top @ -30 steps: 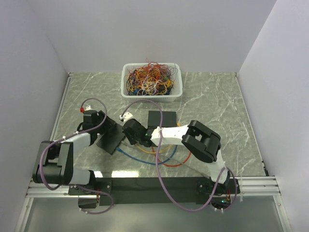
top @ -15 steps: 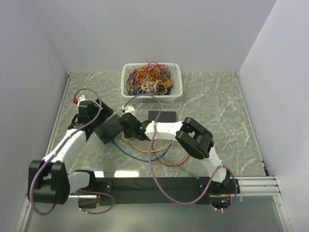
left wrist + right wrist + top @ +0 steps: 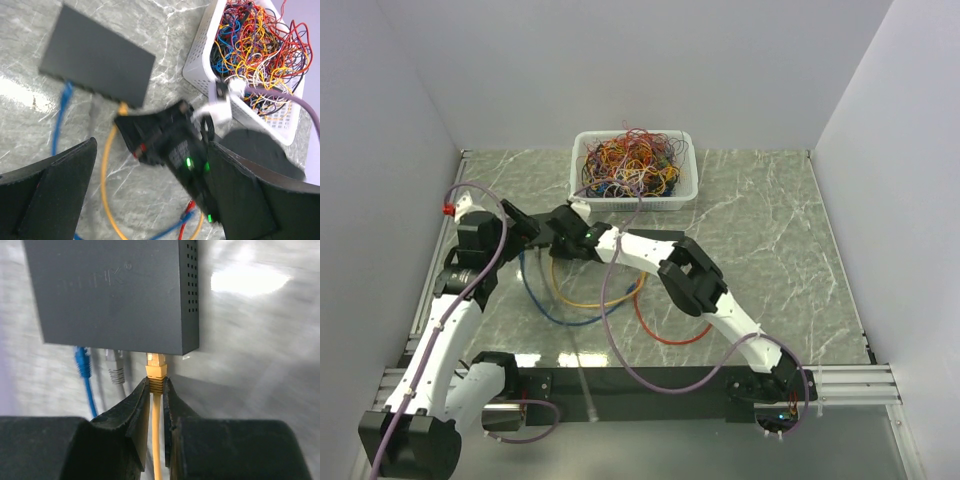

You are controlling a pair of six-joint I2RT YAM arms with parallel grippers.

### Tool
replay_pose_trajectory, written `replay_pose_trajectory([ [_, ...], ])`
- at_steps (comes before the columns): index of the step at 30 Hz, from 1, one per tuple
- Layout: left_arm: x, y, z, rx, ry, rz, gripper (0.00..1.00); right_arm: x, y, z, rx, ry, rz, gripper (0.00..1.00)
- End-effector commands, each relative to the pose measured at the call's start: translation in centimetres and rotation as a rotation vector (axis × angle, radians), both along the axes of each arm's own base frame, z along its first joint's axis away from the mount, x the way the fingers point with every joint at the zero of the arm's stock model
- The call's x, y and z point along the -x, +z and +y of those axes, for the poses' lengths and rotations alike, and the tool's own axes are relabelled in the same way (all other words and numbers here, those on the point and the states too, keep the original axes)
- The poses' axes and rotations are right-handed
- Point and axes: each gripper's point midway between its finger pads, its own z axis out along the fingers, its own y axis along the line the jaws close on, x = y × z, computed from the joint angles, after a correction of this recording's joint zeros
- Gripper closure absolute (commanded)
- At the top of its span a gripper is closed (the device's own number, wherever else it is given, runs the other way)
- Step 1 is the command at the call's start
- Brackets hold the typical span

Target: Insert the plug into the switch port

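Observation:
The dark grey switch [image 3: 110, 290] lies flat on the marble table [image 3: 760, 230]. A yellow plug [image 3: 156, 371] sits with its tip at a port on the switch's near edge, and my right gripper [image 3: 156, 385] is shut on the plug's ribbed boot. A blue plug [image 3: 81, 362] and a grey plug [image 3: 116, 367] sit in ports to its left. In the left wrist view the switch [image 3: 97, 62] lies ahead, apart from my left gripper [image 3: 150, 200], which is open and holds nothing. From above, the left gripper [image 3: 515, 222] and right gripper [image 3: 560, 240] crowd together and mostly hide the switch.
A white basket [image 3: 633, 165] full of tangled coloured cables stands at the back, close behind the right wrist. Loops of yellow cable [image 3: 590, 300], blue cable [image 3: 550, 310] and red cable [image 3: 665, 335] trail over the table's middle. Walls close in on the left and right.
My left gripper has opened, let go of the switch and risen above the table. The right arm has stretched left and away with the yellow plug, and the switch has shifted with it.

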Motion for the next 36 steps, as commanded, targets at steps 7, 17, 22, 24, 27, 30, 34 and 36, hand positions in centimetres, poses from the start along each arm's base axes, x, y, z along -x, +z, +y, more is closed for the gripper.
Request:
replay_pose_trajectory([
  [7,0.8,-0.8,-0.7,0.001,-0.045,0.032,0.02,-3.5,8.8,10.5,-0.716,0.153,0.047,0.52],
  [17,1.3,-0.5,0.0,-0.033,-0.028,0.019,0.02,-4.9,12.5,7.2,-0.831,0.243,-0.092,0.21],
  [22,1.5,0.2,0.0,-0.019,-0.025,-0.027,0.03,-2.4,13.5,1.5,-0.636,0.228,-0.219,0.21],
  [24,1.8,0.6,-0.2,-0.010,-0.030,-0.054,0.03,-2.2,15.6,-0.9,-0.601,0.206,-0.262,0.21],
  [27,2.1,1.0,-0.2,-0.002,-0.028,-0.077,0.04,-1.4,14.3,-4.7,-0.498,0.175,-0.287,0.21],
  [30,2.5,2.0,-0.2,0.003,-0.028,-0.106,0.05,-1.7,14.3,-6.8,-0.456,0.163,-0.279,0.21],
  [34,3.0,3.5,-0.9,0.017,-0.069,-0.165,0.04,-1.7,11.8,-10.9,-0.352,0.101,-0.248,0.23],
  [36,2.8,3.4,-1.3,0.026,-0.094,-0.184,0.05,-1.7,11.7,-13.1,-0.273,0.044,-0.261,0.23],
])
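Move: The right hand already pinches the yellow plug at the switch port, which is some 2 cm ahead of its fingers at the same height; the middle of the switch lies about 6 cm ahead and 5 cm to the left. The grey plug sits roughly 4 cm left and 1 cm ahead of this hand, the blue plug 7 cm left and 1 cm ahead. From the raised, open left hand the switch is about 10 cm ahead, 3 cm right and 17 cm below. Still gripping the yellow plug, the right hand pushes the plug and switch left and a little forward, then opens wide and frees the plug as it rolls its left side up some 40 degrees and rises, going about 10 cm left in all before swinging back right, dipping briefly and climbing clear. The open left hand eases back about 3 cm, then lifts slightly and tips up. ##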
